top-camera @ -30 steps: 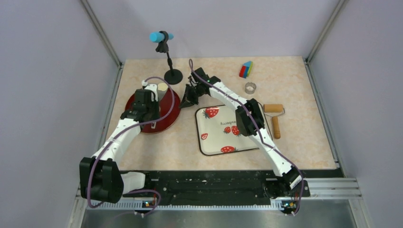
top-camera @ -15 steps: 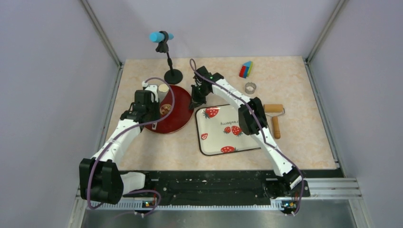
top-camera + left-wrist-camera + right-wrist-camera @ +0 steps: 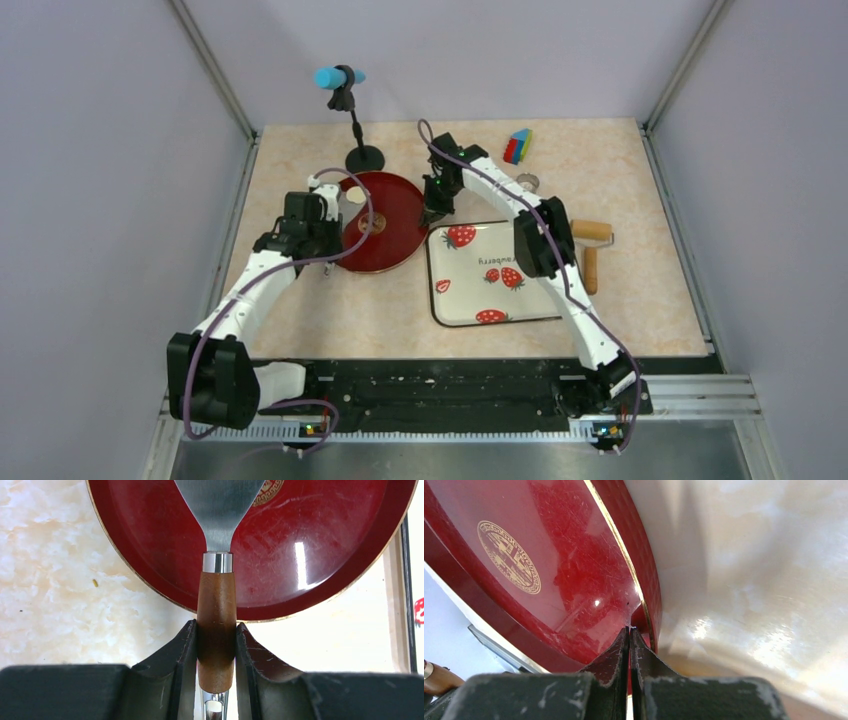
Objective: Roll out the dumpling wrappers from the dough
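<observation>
A small round pale dumpling wrapper point(image 3: 355, 196) lies on the spatula's blade, over the red plate point(image 3: 395, 195). No other dough is in view. My left gripper point(image 3: 328, 238) point(image 3: 216, 625) is shut on the wooden handle of a metal spatula point(image 3: 216, 595), whose blade reaches over the red plate point(image 3: 300, 555). My right gripper point(image 3: 435, 207) point(image 3: 630, 628) is shut with nothing between its fingers. Its tips press against the inner wall of the red plate point(image 3: 574, 580) at the right rim.
A strawberry-print tray point(image 3: 470, 300) lies right of the plate. A wooden rolling pin point(image 3: 592, 255) is further right. A silver ring cutter point(image 3: 527, 181) shows behind the right arm. A microphone stand point(image 3: 362, 157) and a coloured block point(image 3: 517, 146) stand at the back.
The red plate has slid right and away, with my right gripper moving along at its rim. The tray and rolling pin have shifted right. My left gripper keeps hold of the spatula.
</observation>
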You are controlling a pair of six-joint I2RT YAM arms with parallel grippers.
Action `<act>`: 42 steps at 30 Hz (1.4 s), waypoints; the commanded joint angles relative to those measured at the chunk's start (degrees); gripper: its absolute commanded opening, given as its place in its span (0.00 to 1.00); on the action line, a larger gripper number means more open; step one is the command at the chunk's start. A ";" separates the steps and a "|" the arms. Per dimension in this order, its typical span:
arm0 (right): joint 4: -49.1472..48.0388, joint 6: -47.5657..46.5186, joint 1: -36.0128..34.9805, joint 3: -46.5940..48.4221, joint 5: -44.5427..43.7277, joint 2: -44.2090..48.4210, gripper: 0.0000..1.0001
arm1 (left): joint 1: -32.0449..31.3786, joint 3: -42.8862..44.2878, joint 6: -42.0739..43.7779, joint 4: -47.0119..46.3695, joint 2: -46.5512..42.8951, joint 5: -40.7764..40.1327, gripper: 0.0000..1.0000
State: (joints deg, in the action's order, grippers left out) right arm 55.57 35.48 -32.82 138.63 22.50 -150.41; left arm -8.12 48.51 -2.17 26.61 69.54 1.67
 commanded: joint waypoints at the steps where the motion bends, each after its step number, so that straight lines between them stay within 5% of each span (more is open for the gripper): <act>1: 4.92 -3.26 2.37 -2.65 -5.64 2.98 0.00 | -0.21 0.60 3.99 -0.40 0.53 3.64 0.00; 12: -17.62 4.25 1.97 -6.61 10.64 8.20 0.00 | -0.84 6.02 7.28 2.98 8.28 6.24 0.00; 28: -40.88 25.02 -3.10 -0.72 22.97 1.09 0.00 | -1.37 13.17 8.83 8.47 17.24 5.03 0.00; 42: -38.01 23.81 -6.82 0.76 20.82 -4.02 0.00 | -2.42 17.64 9.34 13.21 21.33 3.48 0.00</act>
State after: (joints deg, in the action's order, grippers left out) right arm 16.69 59.70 -38.39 137.05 43.68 -152.57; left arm -10.22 62.94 6.24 39.03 90.59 6.09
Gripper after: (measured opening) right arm 0.002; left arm 0.321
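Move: My left hand holds the scraper. The dough wrapper on its blade lies about 10 cm ahead, 5 cm right and 6 cm above. The red plate's middle is some 15 cm ahead, 7 cm right and 10 cm below. From my right hand, the wrapper is roughly 13 cm left, 3 cm back and 14 cm up. The plate's middle is 12 cm straight left, 1 cm below; the black stand is 17 cm ahead and 13 cm left. I free my shut right fingers from inside the plate's right rim, arc up and left over the plate, then sink the last 3 cm towards the wrapper, ending 14 cm left with the fingers swung some 35 degrees towards pointing left. My left hand keeps its grip and lowers the scraper about 5 cm, drifting right, tipping its blade down towards the plate and turning slightly clockwise. ##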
